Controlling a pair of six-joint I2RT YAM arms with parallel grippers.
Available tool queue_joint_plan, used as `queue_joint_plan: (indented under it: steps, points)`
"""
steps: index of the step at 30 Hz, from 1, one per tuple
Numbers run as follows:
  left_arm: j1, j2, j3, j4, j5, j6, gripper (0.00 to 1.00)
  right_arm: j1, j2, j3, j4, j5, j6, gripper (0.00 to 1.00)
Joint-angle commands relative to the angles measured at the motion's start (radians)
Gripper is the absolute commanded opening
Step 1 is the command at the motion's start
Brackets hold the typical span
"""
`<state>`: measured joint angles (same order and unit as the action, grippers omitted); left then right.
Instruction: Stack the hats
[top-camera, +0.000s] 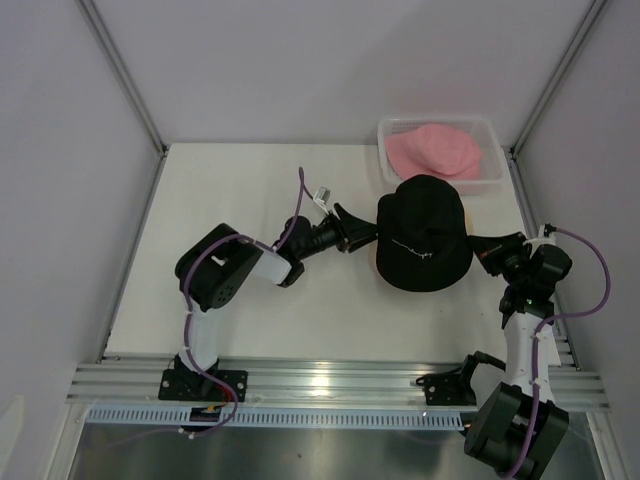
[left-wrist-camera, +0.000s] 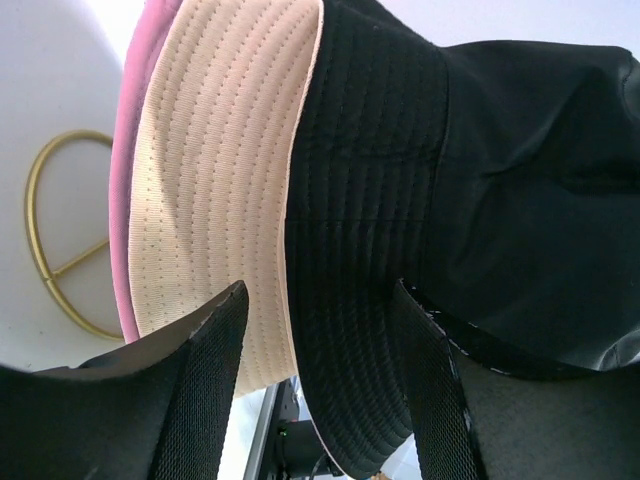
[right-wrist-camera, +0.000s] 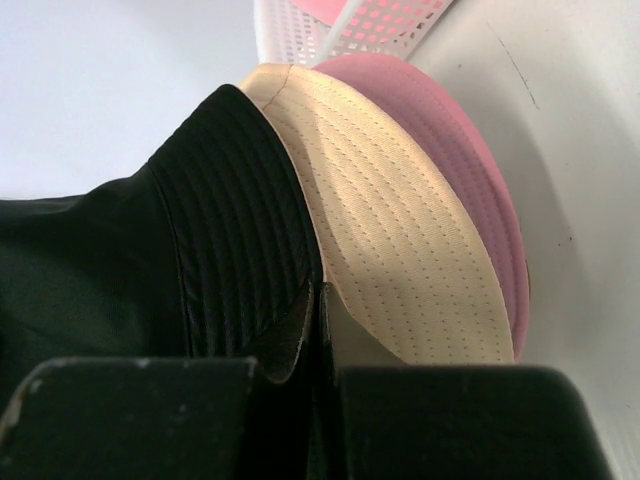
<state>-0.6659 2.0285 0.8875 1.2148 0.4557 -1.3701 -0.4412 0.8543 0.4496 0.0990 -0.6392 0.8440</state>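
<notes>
A black hat (top-camera: 424, 235) sits on top of a beige hat (left-wrist-camera: 210, 170) and a pink hat (left-wrist-camera: 125, 200), whose brims peek out beneath it. My left gripper (top-camera: 368, 235) is at its left brim, open, with the black brim (left-wrist-camera: 350, 330) hanging between the fingers (left-wrist-camera: 200, 370). At the right brim, my right gripper (top-camera: 478, 250) is shut, and the edge of the black brim (right-wrist-camera: 295, 335) is pinched between its tips. Beige (right-wrist-camera: 400, 230) and pink (right-wrist-camera: 480, 190) brims lie just beyond it. Another pink hat (top-camera: 435, 150) lies in the clear bin.
The clear plastic bin (top-camera: 490, 130) stands at the back right corner, just behind the stack. A gold wire stand (left-wrist-camera: 60, 250) shows under the stacked hats on the white table (top-camera: 250, 180). Grey walls close in the table on three sides.
</notes>
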Motion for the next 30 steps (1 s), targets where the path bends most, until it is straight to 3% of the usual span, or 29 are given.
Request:
queue_joint_plan:
  steps: [1, 16, 19, 22, 23, 24, 30]
  points:
    - [-0.014, -0.050, 0.014, 0.400, 0.023, 0.017, 0.63, 0.007, 0.002, -0.014, 0.004, 0.013, -0.026, 0.00]
    - [-0.020, -0.065, 0.056, 0.404, 0.069, 0.029, 0.58, 0.019, 0.008, -0.035, -0.005, 0.055, -0.074, 0.00]
    - [-0.020, -0.057, 0.056, 0.404, 0.066, 0.023, 0.50, 0.025, 0.003, -0.043, -0.016, 0.072, -0.095, 0.00]
    - [-0.020, -0.053, 0.054, 0.404, 0.058, 0.022, 0.26, 0.032, -0.008, -0.043, -0.036, 0.095, -0.118, 0.00]
    - [-0.020, -0.053, 0.050, 0.402, 0.054, 0.025, 0.05, 0.035, -0.012, -0.043, -0.038, 0.096, -0.123, 0.00]
    - [-0.020, -0.051, 0.042, 0.400, 0.040, 0.023, 0.01, 0.041, -0.014, -0.042, -0.041, 0.107, -0.125, 0.00]
    - [-0.014, -0.044, -0.010, 0.400, -0.012, 0.032, 0.01, 0.059, -0.029, -0.031, -0.079, 0.147, -0.161, 0.00]
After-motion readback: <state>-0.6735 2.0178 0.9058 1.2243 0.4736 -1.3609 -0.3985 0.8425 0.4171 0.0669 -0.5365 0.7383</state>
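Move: The black hat is already pinched at its right brim by the right hand; its middle lies some 10 cm to that hand's left and about level with it fore and aft. From the left hand the black hat's middle is about 11 cm to the right, its near brim edge already between the open fingers. The tan hat sits beneath it, some 11 cm right and a few centimetres below. The basket stands about 20 cm farther out and 15 cm right, lower down. The left fingers shut on the left brim edge of the black hat, pinching it after the hand has eased up about 1.5 cm. The right hand keeps its pinch on the opposite brim and sinks some 2.5 cm towards the tan hat, slowly at first and then faster, rolling slightly left side down. ##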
